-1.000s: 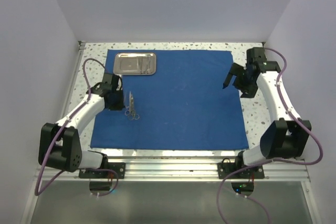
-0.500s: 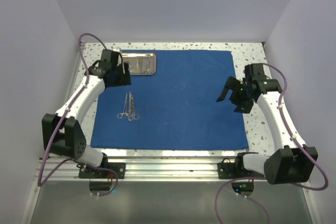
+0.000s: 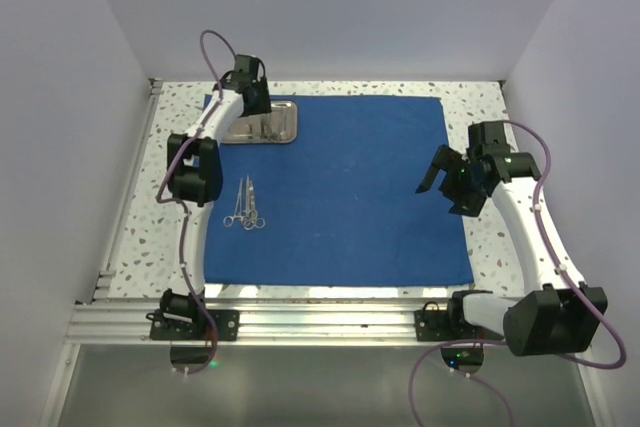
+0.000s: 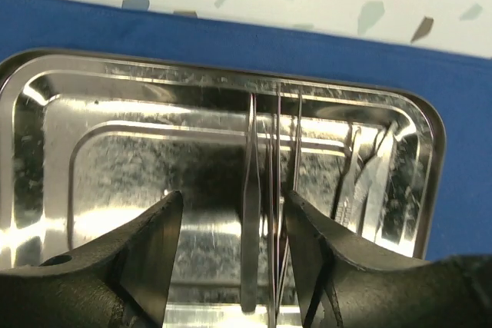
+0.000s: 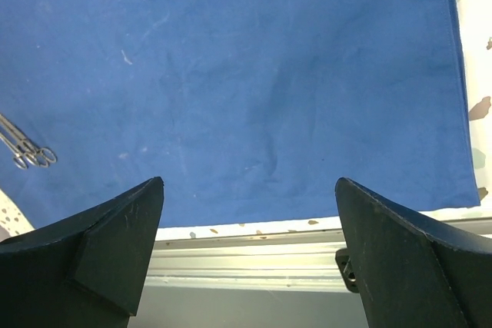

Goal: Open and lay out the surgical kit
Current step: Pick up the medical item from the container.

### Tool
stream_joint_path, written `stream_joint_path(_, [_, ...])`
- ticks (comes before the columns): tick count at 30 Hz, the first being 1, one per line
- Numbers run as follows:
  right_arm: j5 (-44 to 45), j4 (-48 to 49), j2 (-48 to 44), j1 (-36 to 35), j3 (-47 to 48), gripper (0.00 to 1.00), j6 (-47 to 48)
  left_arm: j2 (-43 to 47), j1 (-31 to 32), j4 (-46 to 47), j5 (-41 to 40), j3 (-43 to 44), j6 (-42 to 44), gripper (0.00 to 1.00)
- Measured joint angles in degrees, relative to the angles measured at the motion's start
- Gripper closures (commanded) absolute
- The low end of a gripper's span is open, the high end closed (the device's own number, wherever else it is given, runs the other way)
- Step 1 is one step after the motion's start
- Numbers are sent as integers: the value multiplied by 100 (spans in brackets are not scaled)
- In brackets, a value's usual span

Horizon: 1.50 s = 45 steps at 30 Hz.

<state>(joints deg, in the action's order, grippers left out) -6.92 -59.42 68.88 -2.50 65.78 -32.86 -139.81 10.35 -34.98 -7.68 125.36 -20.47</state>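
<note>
The royal-blue cloth (image 3: pixel 340 197) lies spread flat on the table. On its far left corner sits the steel tray (image 3: pixel 282 128), and my left gripper (image 3: pixel 250 105) hangs over it. In the left wrist view my left gripper (image 4: pixel 234 224) is open, its fingers (image 4: pixel 150 247) on either side of flat silver tweezers (image 4: pixel 250 213) and thinner steel pieces (image 4: pixel 278 167) lying in the tray (image 4: pixel 115 144). Three thin ring-handled instruments (image 3: pixel 247 205), scissors or forceps, lie side by side on the cloth's left part. My right gripper (image 3: pixel 440 175) hovers wide open over the cloth's right edge, holding nothing.
Speckled tabletop (image 3: pixel 490 217) borders the cloth on all sides. An aluminium rail (image 3: pixel 320 297) runs along the near edge, also visible between the right fingers (image 5: pixel 115 243). White walls close in the left, back and right. The ring-handled instruments (image 5: pixel 27 150) show at the far left of the right wrist view.
My left gripper let go of one of the ring-handled instruments on the cloth, opened, and swung back to the tray. My right arm shifted slightly nearer and stayed open.
</note>
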Motion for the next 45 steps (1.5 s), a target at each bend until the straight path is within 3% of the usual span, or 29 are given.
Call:
stream_joint_path(3, [107,-9,87,0,0,3,-20,-514,-63,105,20,503,-35,43])
stream_joint_path(8, [236,-20,343,0,0,3,-35,-656,-101,385,26,562,-149,46])
stream_joint_path(14, [304,-15,793,0,15,4,-17,-837,-96,643,50,651,-153,62])
stream_joint_path(17, [319,-9,1025,0,96,4,2,-863,-98,717,42,651,-149,70])
stream_joint_path(22, [319,28,1222,0,199,4,70,-905,-96,780,42,654,-155,100])
stream_joint_path(35, [289,173,1335,0,258,4,144,-649,-96,601,55,592,-149,100])
stream_joint_path(39, [247,310,1325,0,219,4,142,234,-28,551,31,-107,-151,100])
stream_joint_path(45, [105,389,1080,0,-83,4,140,2420,503,693,-129,-2020,-490,100])
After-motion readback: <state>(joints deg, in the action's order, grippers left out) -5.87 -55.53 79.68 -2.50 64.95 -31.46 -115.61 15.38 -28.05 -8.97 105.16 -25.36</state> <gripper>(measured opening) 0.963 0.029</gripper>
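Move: The tweezers lie in the tray between the left hand's open fingers, middle about 2 cm ahead, 1 cm right and 3 cm below. Another slim instrument lies 1 cm to their right; the small instruments are about 3 cm ahead and 6 cm right of the hand. The laid-out scissors are some 35 cm back and 2 cm left. From the right hand the tweezers lie roughly 37 cm ahead, 46 cm left and 14 cm lower. Left hand reaches 5 cm forward and down, pinches the tweezers, lifts them 15 cm, drawing back; right sinks. ##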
